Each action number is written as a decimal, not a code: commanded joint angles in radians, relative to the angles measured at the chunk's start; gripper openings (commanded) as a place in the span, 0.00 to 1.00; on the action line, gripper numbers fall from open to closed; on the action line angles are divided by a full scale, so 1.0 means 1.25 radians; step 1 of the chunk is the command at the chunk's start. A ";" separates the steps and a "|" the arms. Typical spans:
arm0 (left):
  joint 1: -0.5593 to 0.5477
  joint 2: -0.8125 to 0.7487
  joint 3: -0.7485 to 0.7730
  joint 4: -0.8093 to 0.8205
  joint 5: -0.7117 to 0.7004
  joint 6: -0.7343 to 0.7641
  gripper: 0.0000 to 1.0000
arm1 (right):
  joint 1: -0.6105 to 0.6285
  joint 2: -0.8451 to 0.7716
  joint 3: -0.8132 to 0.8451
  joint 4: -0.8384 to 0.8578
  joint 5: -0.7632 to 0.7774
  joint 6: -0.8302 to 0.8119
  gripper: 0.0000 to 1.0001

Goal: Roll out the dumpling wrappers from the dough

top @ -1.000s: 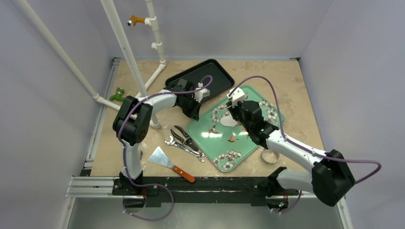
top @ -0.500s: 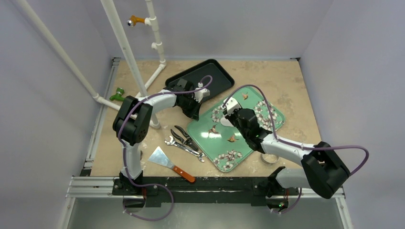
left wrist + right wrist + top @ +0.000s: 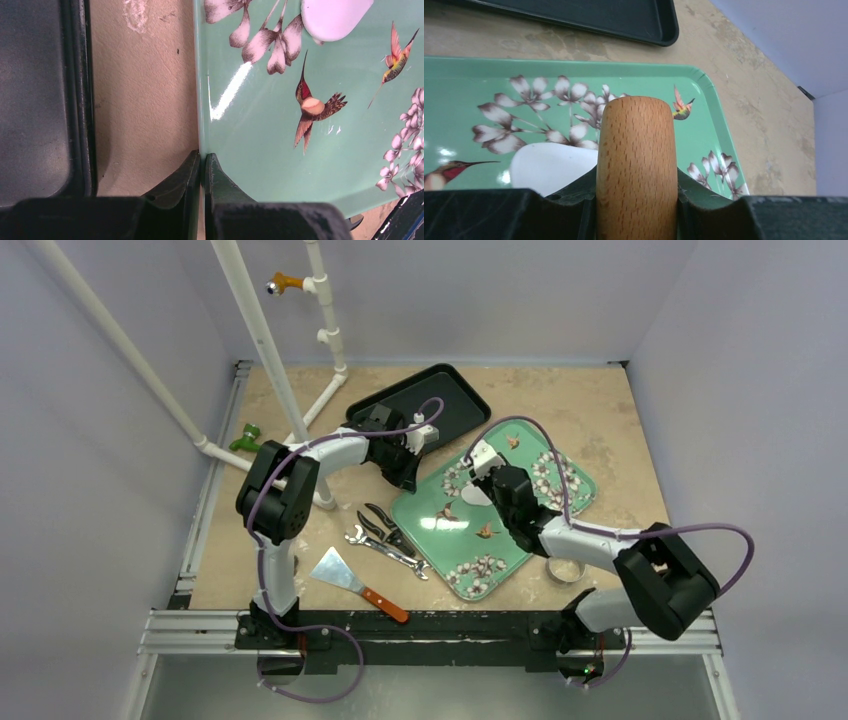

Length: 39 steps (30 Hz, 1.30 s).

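Note:
A thin white dumpling wrapper (image 3: 477, 495) (image 3: 334, 17) (image 3: 549, 167) lies flat on the green bird-and-blossom tray (image 3: 450, 535) (image 3: 260, 150) (image 3: 454, 90). My right gripper (image 3: 495, 485) (image 3: 636, 175) is shut on a wooden rolling pin (image 3: 636, 150). The pin's rounded end points toward the tray's far rim, beside and partly over the wrapper. In the top view the arm hides the pin. My left gripper (image 3: 408, 480) (image 3: 202, 157) is shut on the tray's left rim, one finger inside and one outside.
A black tray (image 3: 440, 400) (image 3: 30, 100) (image 3: 614, 17) sits behind the green one. Pliers (image 3: 385, 525), a wrench (image 3: 385, 550) and a scraper (image 3: 355, 583) lie left of it, a metal ring (image 3: 565, 568) at its front right. White pipes (image 3: 265, 350) stand at the back left.
My right gripper has come down over the tray with the rolling pin, and its elbow has drawn in. The left arm has stayed still on the rim.

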 commanded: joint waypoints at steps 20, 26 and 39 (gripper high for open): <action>0.015 0.002 0.005 -0.004 0.002 0.011 0.00 | 0.116 -0.060 0.195 -0.182 -0.011 0.076 0.00; 0.015 0.002 0.005 -0.004 0.002 0.012 0.00 | 0.147 0.034 0.178 -0.137 -0.055 0.138 0.00; 0.015 0.003 0.005 -0.005 0.003 0.011 0.00 | 0.127 0.022 0.040 -0.175 0.108 0.052 0.00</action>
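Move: The right hand holds the roller by its handle, and the dough wrapper's middle lies about 4 cm to its left, level with it fore and aft, some 9 cm below. From this hand, the black tray is roughly 18 cm ahead and 18 cm left, the pliers about 9 cm back and 24 cm left, and the metal ring 17 cm back and 14 cm right, all on the table. From the left hand, the wrapper is about 17 cm to the right, level fore and aft, 2 cm lower. After finishing its stroke with about 1 cm to the right, the right hand, keeping its grip on the handle, lifts the roller some 8 cm and swings it about 10 cm left across the wrapper, turning roughly 10 degrees counter-clockwise. It then lowers the roller to working height by the wrapper's left side and rolls back right about 2.5 cm over the dough, while the left hand stays still, its shut fingers keeping the green tray's rim pinched. ##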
